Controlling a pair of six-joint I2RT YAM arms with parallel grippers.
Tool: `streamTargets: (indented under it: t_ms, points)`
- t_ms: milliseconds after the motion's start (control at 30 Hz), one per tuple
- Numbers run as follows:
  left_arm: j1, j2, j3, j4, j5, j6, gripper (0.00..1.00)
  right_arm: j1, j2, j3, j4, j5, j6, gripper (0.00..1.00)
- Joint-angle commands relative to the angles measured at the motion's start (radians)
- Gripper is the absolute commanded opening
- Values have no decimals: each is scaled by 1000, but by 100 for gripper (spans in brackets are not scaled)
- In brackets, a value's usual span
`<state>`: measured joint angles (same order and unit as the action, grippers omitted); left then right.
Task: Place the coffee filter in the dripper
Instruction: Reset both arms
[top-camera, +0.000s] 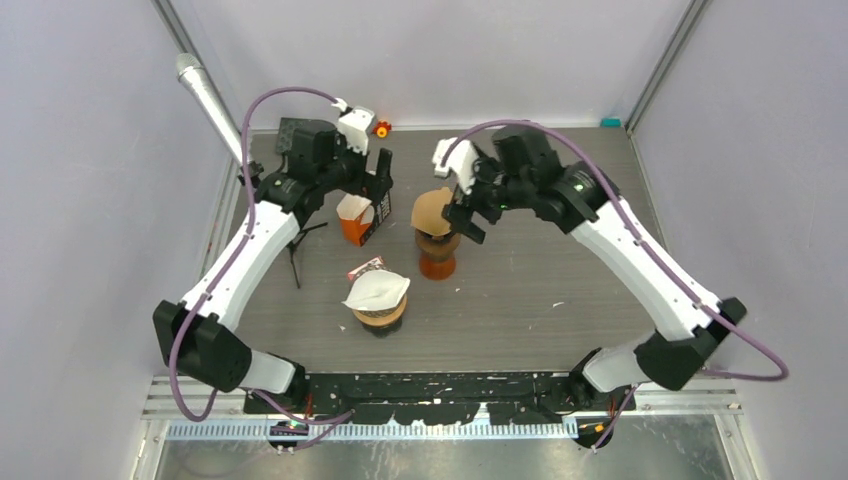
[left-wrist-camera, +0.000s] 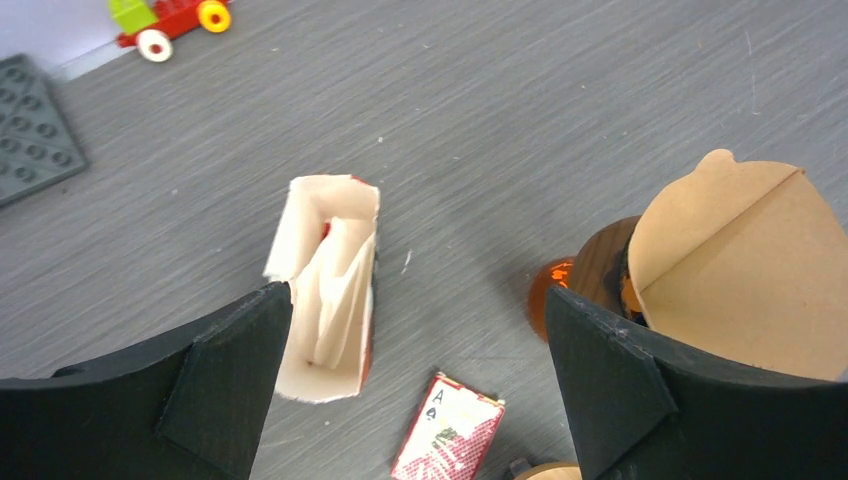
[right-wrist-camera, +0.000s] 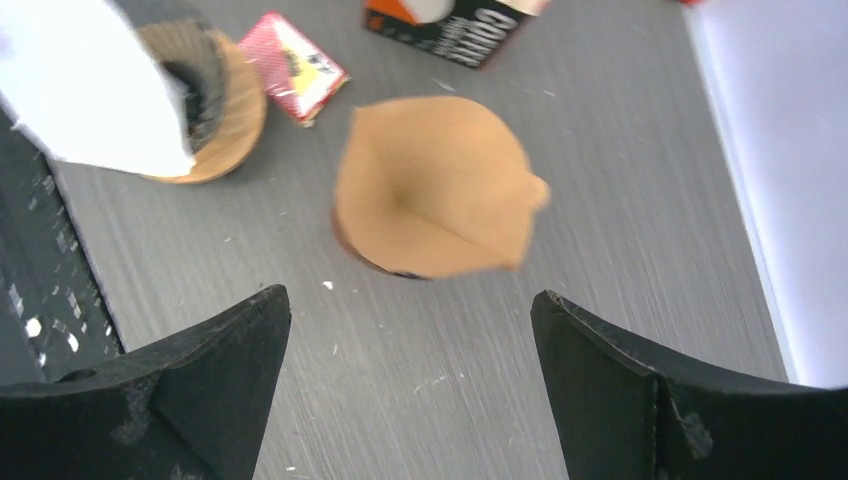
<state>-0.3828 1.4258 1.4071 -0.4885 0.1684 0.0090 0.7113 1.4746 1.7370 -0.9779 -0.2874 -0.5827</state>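
A brown coffee filter (top-camera: 432, 211) sits opened as a cone in the top of the orange dripper (top-camera: 437, 257) at mid table. My right gripper (top-camera: 463, 212) is open just right of it, with nothing between its fingers. In the right wrist view the brown filter (right-wrist-camera: 432, 203) lies ahead of the open right gripper (right-wrist-camera: 410, 310), apart from both fingers. My left gripper (top-camera: 378, 200) is open over the orange filter box (top-camera: 354, 221). The left wrist view shows the brown filter (left-wrist-camera: 745, 265) and the dripper (left-wrist-camera: 553, 296) behind its right finger.
A second dripper (top-camera: 379, 313) holding a white filter (top-camera: 376, 290) stands nearer the front. A red card pack (top-camera: 364, 268) lies beside it. The filter box (left-wrist-camera: 325, 285) holds white filters. A toy car (top-camera: 381, 127) and a grey plate (left-wrist-camera: 32, 125) lie at the back.
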Motion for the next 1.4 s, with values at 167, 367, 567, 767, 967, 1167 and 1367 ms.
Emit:
streamTargets:
  t_ms: [167, 367, 567, 767, 967, 1167, 1367]
  points:
    - [132, -169, -157, 198, 9, -48, 100, -320, -229, -309, 474, 208, 482, 95]
    - [185, -281, -296, 381, 38, -82, 100, -383, -322, -437, 577, 277, 552, 95]
    - [188, -307, -301, 367, 43, -59, 100, -386, -370, -562, 688, 364, 549, 95]
    - [188, -320, -255, 269, 53, -18, 100, -423, -414, -595, 695, 355, 564, 95]
    - [187, -326, -252, 239, 76, -14, 100, -449, -406, -614, 708, 326, 572, 95]
    - [188, -328, -257, 244, 55, 20, 100, -461, -408, -624, 712, 308, 570, 95]
    - [188, -333, -259, 244, 53, 22, 100, -469, -416, -629, 711, 301, 573, 95]
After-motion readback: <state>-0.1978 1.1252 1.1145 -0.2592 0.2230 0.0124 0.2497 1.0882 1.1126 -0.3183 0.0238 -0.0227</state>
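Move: Some 5 cm ahead of the right hand and 6 cm to its left stands the dripper with the brown coffee filter, about 12 cm lower, with both hands empty. The dripper with the white filter lies about 6 cm back from the right hand and 18 cm to its left, low down. From the left hand, the brown-filter dripper is roughly 6 cm back, 11 cm right and 10 cm below; the filter box is about 4 cm ahead, 5 cm left and 21 cm below. Swinging away from the brown-filter dripper, the right hand goes about 18 cm right and 9 cm forward, nearly level, turning clockwise over 50 degrees until its fingers point ahead over bare table. The left hand also withdraws, some 7 cm left and a little up, its fingertips tipping up slightly. Both grippers stay open and empty. ##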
